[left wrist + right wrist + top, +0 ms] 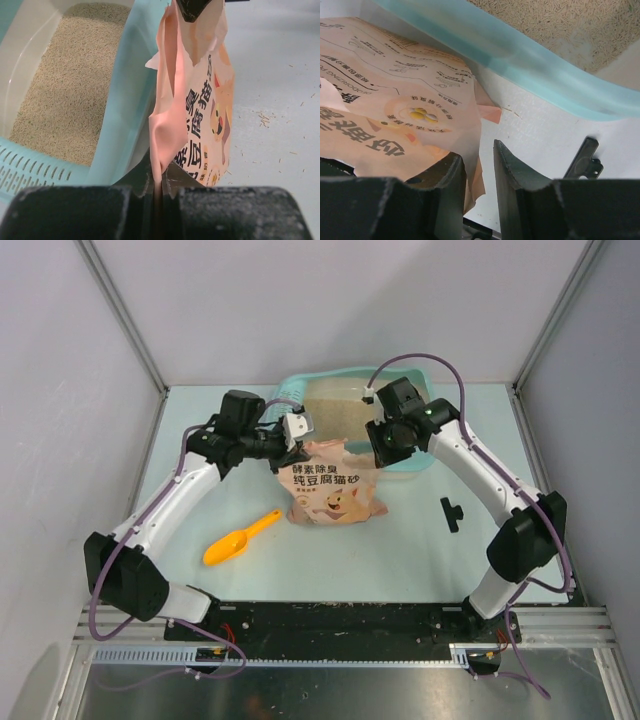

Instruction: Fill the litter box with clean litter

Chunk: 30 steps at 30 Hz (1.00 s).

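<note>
The light teal litter box (420, 462) stands at the back middle with beige clean litter (338, 400) spread over its floor. In front of it, leaning on its near wall (125, 100), is a pink bag (335, 490). My left gripper (159, 165) is shut on the bag's upper left edge (167, 90). My right gripper (477, 150) is at the bag's upper right corner. Its jaws stand a narrow gap apart, with the torn bag edge (472, 165) lying against the left finger and not pinched. The box's rim (520, 55) and litter (560, 25) lie just beyond.
An orange scoop (238, 540) lies on the table to the left of the bag. A black clip (452, 512) rests on the right side, well away from my right fingers (582, 160). Stray granules dot the tabletop (262, 117). Frame posts and walls close in the sides.
</note>
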{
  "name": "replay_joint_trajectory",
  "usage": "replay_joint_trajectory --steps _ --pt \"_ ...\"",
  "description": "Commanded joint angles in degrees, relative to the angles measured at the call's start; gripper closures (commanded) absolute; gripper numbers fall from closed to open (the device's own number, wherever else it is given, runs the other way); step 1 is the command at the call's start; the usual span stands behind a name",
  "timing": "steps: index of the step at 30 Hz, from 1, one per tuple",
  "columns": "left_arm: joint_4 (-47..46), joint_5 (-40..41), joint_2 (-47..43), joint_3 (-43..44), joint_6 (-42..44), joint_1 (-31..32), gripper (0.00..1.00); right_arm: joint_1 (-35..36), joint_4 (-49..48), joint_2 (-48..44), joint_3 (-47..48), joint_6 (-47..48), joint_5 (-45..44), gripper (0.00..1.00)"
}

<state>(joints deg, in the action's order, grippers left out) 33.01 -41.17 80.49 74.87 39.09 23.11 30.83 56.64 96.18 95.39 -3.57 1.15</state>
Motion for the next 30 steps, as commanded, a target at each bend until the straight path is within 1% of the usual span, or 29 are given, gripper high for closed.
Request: replay_joint_trajectory --steps 1,2,3,4,6,7,9,10,11,12,13,14,15,16,17,18,20,22,25,27,28,29,30 --pt "-5.33 -4.27 -4.11 1.59 0.29 -0.52 0.71 -0.33 -0.92 0.59 3.82 -0.21 1.93 0.67" --pt "-5.33 -3.92 -4.20 1.59 -1.11 -0.44 0.64 -0.33 -1.35 0.50 4.62 -0.03 2.36 0.65" --pt "-5.33 -3.49 -4.90 1.94 -1.82 -0.52 0.58 -0.42 -1.45 0.59 5.76 0.75 2.46 0.61" --pt "-5.33 -2.78 -5.34 2.12 -2.70 -0.53 0.49 -0.42 -1.53 0.67 8.03 1.20 2.37 0.59" --pt "-5.33 0.29 -6.83 2.30 -6.21 -1.31 0.37 -0.86 -1.89 0.50 10.42 2.08 2.63 0.54" --pt "-5.33 1.86 -9.19 2.12 -7.61 -1.58 0.27 -0.95 -1.97 0.50 11.30 2.86 2.63 0.52" --pt "-5.24 6.26 -12.27 -0.32 -10.69 -2.89 0.17 -1.91 -2.67 -0.20 13.15 3.40 3.77 0.46" --pt "-5.33 7.58 -15.59 -1.91 -11.14 -3.51 0.10 -2.26 -3.20 -0.47 13.41 3.48 4.21 0.44" --pt "-4.89 9.68 -17.63 -3.66 -11.40 -4.82 0.08 -2.61 -4.25 -1.25 13.67 4.96 5.61 0.41" --pt "-4.45 10.40 -19.47 -7.42 -11.06 -5.62 0.06 -3.31 -4.96 -1.61 13.59 5.41 5.97 0.36" --pt "-3.75 11.01 -20.97 -9.46 -10.44 -6.32 0.02 -3.67 -5.75 -2.05 13.42 5.85 6.15 0.34" --pt "-1.75 12.24 -23.94 -11.31 -8.61 -7.28 0.00 -4.11 -7.23 -2.31 13.24 7.16 7.45 0.32" --pt "-0.25 14.43 -24.93 -14.72 -7.29 -7.64 0.00 -5.24 -7.77 -2.84 13.06 7.87 8.60 0.26" --pt "1.60 15.32 -25.81 -16.15 -5.36 -7.99 0.00 -5.77 -8.30 -3.02 13.06 8.92 9.74 0.23" --pt "5.01 16.02 -26.78 -17.55 -1.69 -8.52 0.00 -6.22 -8.91 -3.02 13.24 10.59 11.67 0.20" --pt "6.43 17.42 -27.13 -20.26 -0.26 -8.70 0.00 -6.74 -9.00 -2.84 13.67 11.47 12.55 0.16" --pt "9.42 18.75 -26.53 -22.65 2.82 -8.96 0.00 -8.24 -9.27 -2.49 14.12 12.45 15.01 0.13" --pt "10.49 20.94 -25.65 -25.82 4.06 -9.23 0.01 -9.11 -9.53 -1.88 14.64 13.33 16.16 0.09" --pt "12.07 24.20 -21.88 -28.20 5.29 -10.01 0.00 -9.21 -9.62 -1.09 15.43 12.89 15.91 0.07" --pt "13.21 23.42 -20.64 -28.46 5.56 -13.43 0.02 -9.30 -10.15 -1.34 14.82 12.37 15.99 0.08" --pt "13.56 22.54 -19.68 -28.29 5.64 -14.92 0.04 -9.21 -10.84 -2.04 13.43 12.28 16.08 0.08" --pt "14.35 21.14 -19.06 -28.11 6.08 -17.99 0.05 -9.30 -11.20 -2.49 12.63 12.27 16.17 0.08" --pt "15.05 20.43 -18.36 -27.42 6.61 -19.32 0.05 -9.21 -11.46 -2.93 11.93 12.10 16.17 0.08"
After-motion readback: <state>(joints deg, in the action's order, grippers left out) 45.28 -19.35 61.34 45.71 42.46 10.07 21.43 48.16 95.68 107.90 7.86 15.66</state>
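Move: Behind and to the left of the left hand lies the yellow scoop, about 15 cm left, 7 cm back and 23 cm down. The litter bag, its top corner pinched in those fingers, has its middle some 10 cm right and 12 cm below; the litter box lies beyond, 22 cm ahead and 16 cm right. From the right hand, the box's middle is roughly 19 cm ahead, 5 cm left and 16 cm down, the bag's 10 cm left and 3 cm back, 8 cm lower. Letting go of the bag's top left corner, the left hand opens wide, lifts about 7 cm clear, then sweeps left and back and drops fast towards the scoop, turning some 25 degrees counter-clockwise as its fingers tip down; it ends above the scoop, still untouched. The right hand comes free of the bag's right edge, rising about 11 cm and going forward, opening wide. ##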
